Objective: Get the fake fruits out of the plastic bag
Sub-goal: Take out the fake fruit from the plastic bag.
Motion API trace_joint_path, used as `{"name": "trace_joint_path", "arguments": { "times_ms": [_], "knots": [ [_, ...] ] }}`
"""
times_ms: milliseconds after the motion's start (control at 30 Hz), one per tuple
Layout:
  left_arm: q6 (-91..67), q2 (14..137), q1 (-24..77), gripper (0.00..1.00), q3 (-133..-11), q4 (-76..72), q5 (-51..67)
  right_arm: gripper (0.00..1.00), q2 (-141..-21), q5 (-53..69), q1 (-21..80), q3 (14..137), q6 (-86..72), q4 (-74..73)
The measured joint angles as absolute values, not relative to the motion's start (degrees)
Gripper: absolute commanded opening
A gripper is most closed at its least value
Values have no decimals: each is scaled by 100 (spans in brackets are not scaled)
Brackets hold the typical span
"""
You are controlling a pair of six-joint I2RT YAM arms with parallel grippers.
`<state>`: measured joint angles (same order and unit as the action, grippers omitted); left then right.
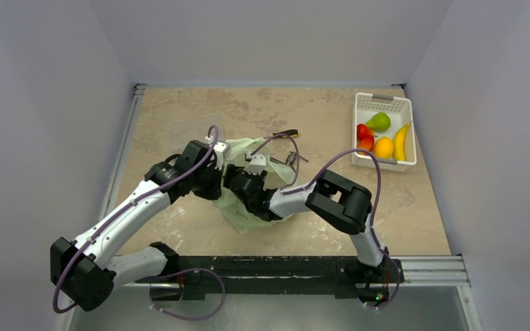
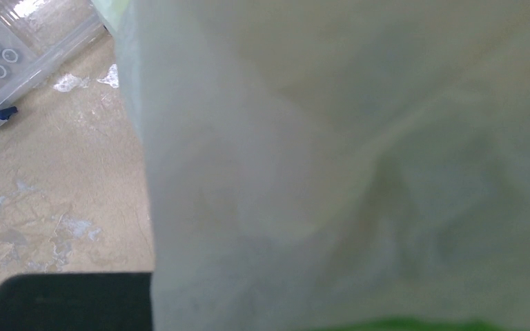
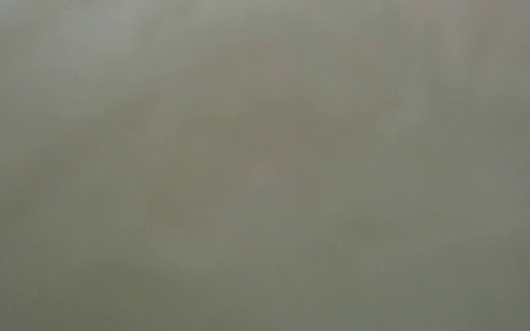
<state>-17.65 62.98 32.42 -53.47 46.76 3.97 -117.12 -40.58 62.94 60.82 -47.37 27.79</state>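
The pale yellow-green plastic bag (image 1: pixel 246 218) lies crumpled at the table's middle, between both arms. My left gripper (image 1: pixel 215 181) holds up its left edge and my right gripper (image 1: pixel 239 185) reaches into its middle; bag and wrists hide both sets of jaws. In the left wrist view the bag (image 2: pixel 345 158) fills most of the frame, with one black finger (image 2: pixel 62 303) at the bottom left. The right wrist view shows only blurred bag film (image 3: pixel 265 165). A green pear (image 1: pixel 378 121), red fruits (image 1: pixel 364 132), an orange-yellow round one (image 1: pixel 384 147) and a banana (image 1: pixel 402 141) lie in the white basket (image 1: pixel 386 101).
A yellow-and-black-handled screwdriver (image 1: pixel 287 134) lies just behind the bag. A clear plastic piece (image 1: pixel 192 128) lies at the back left and shows in the left wrist view (image 2: pixel 0 62). The white basket stands at the back right, near the wall.
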Motion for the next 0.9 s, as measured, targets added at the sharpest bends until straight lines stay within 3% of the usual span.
{"name": "trace_joint_path", "arguments": {
  "times_ms": [100,267,700,800,900],
  "knots": [
    [-1734,6298,3245,0,-5347,4678,386,78,-11920,-4193,6287,6366,-4613,2668],
    [-1737,6287,3245,0,-5347,4705,252,53,-11985,-4294,6278,6399,-4421,2600],
    [-1739,6396,3269,0,-5347,4899,-408,31,-10881,-4228,6257,4875,-3822,2814],
    [-1739,6560,3269,0,-5347,4921,-526,17,-10604,-4254,6257,4552,-3586,2897],
    [-1739,6735,3271,0,-5347,4941,-541,9,-10368,-4248,6257,4285,-3356,3050]
  ]
}}
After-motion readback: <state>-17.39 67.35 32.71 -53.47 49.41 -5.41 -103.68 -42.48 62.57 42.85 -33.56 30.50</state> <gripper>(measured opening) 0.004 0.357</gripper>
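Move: The banana left in the bag is hidden under the right hand, judged roughly 3 cm back and 2 cm to the right of its fingertips, and a little below. From that hand the grey T-handled tool lies about 17 cm right and 3 cm ahead, the screwdriver about 17 cm right and 12 cm ahead. From the left hand, which holds the bag's rim, the banana is some 5 cm ahead, 5 cm right and 10 cm below. Inside the bag, the right hand closes partway, drawing about 8 cm right; the rim-holding left eases left and down. ##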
